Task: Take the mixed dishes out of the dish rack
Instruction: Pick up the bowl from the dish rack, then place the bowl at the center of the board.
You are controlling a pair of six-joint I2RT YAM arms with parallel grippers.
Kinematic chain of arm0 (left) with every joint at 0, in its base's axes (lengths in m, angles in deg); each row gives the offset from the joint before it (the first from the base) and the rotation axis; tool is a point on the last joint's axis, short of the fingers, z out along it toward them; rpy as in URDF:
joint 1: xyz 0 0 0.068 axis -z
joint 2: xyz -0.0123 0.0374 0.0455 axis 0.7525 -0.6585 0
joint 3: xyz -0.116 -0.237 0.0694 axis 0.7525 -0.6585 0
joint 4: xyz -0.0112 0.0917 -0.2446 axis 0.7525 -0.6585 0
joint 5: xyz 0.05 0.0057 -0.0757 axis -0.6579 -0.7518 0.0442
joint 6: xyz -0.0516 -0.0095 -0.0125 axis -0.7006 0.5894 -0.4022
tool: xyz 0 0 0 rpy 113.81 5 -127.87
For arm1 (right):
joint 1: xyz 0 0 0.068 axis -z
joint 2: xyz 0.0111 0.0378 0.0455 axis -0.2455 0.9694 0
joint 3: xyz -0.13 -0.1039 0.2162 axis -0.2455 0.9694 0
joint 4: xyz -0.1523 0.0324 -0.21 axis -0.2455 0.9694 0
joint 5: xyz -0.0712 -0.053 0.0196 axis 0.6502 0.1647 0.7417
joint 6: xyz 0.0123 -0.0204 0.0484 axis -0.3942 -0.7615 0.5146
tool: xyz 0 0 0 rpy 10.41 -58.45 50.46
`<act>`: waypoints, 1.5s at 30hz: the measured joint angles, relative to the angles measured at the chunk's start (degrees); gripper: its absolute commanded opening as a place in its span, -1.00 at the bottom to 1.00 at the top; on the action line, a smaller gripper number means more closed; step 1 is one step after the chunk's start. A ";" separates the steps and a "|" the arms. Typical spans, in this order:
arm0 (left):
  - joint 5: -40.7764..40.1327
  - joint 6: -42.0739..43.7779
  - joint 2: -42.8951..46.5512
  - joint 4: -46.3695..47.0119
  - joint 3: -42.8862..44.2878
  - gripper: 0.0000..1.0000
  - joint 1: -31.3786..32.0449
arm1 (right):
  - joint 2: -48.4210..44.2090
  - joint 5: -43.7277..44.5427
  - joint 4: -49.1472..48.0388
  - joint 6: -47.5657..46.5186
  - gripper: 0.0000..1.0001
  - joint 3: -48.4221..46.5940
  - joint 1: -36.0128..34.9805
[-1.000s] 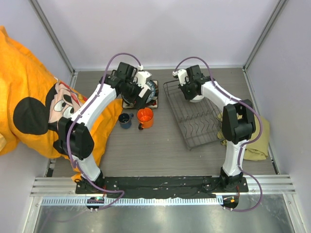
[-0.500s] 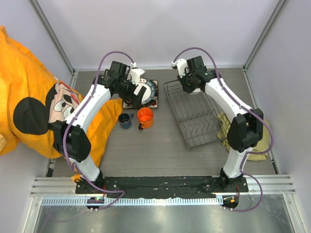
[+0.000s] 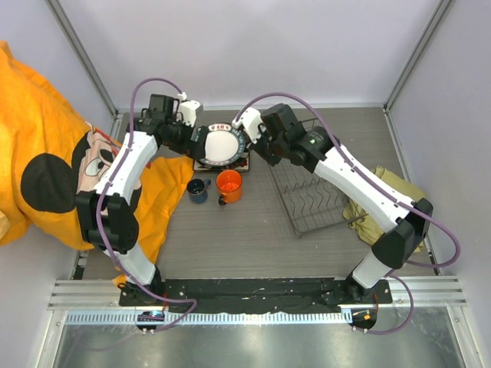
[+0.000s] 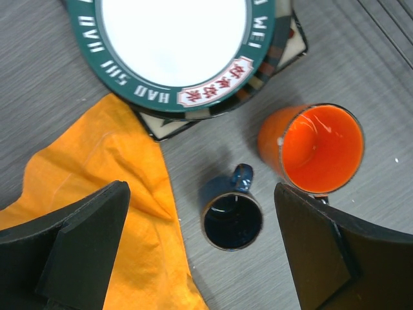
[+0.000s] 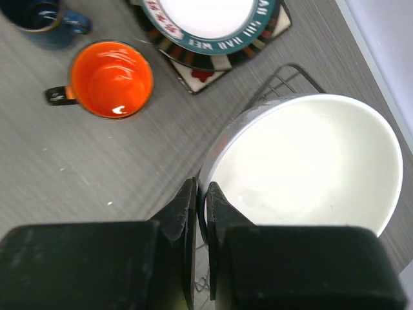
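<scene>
My right gripper [image 5: 203, 190] is shut on the near rim of the plain white bowl [image 5: 310, 161], holding it above the far left corner of the dish rack [image 3: 314, 192]. In the top view the right gripper [image 3: 258, 146] and arm hide the bowl. The round dark-rimmed plate [image 3: 219, 146] lies on the square cream plate [image 4: 290, 48] on the table. In front of them stand the orange mug [image 3: 229, 185] and the small dark-blue cup [image 3: 199, 188]. My left gripper [image 4: 200, 190] hangs open and empty above the blue cup [image 4: 232, 219], at the plate's left edge.
An orange Mickey Mouse cloth [image 3: 54, 161] covers the left side, and its corner reaches to just left of the blue cup. An olive cloth [image 3: 391, 195] lies bunched right of the rack. Pale walls close the back and both sides.
My right arm has swung left from the rack's far end with the bowl, towards the stacked plates. My left gripper has drawn back left off the round plate, still open.
</scene>
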 measured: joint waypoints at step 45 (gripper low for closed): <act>0.68 -2.78 -0.50 6.25 -3.10 0.99 -6.54 | 9.77 -8.74 -9.09 -8.66 -0.99 19.61 -26.14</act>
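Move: About 15 cm back, 13 cm left and 23 cm below the right hand, which already holds the bowl by its rim, is the bare table it is bound for. The orange mug stands about 3 cm back and 11 cm left of the hand; the blue mug is some 10 cm farther left and 2 cm nearer the base. The plate stack lies roughly 9 cm ahead, 14 cm left. From the empty left hand, the bare spot is about 20 cm back, 9 cm right. Swinging back towards its base and left, the right hand carries the pinched bowl about 18 cm back and 12 cm left, turning it some 40 degrees counter-clockwise, then mostly lowers it, 18 cm in all, towards the bare table behind the orange mug. The open left hand first slips about 4 cm left and slightly forward, away from the plates. ##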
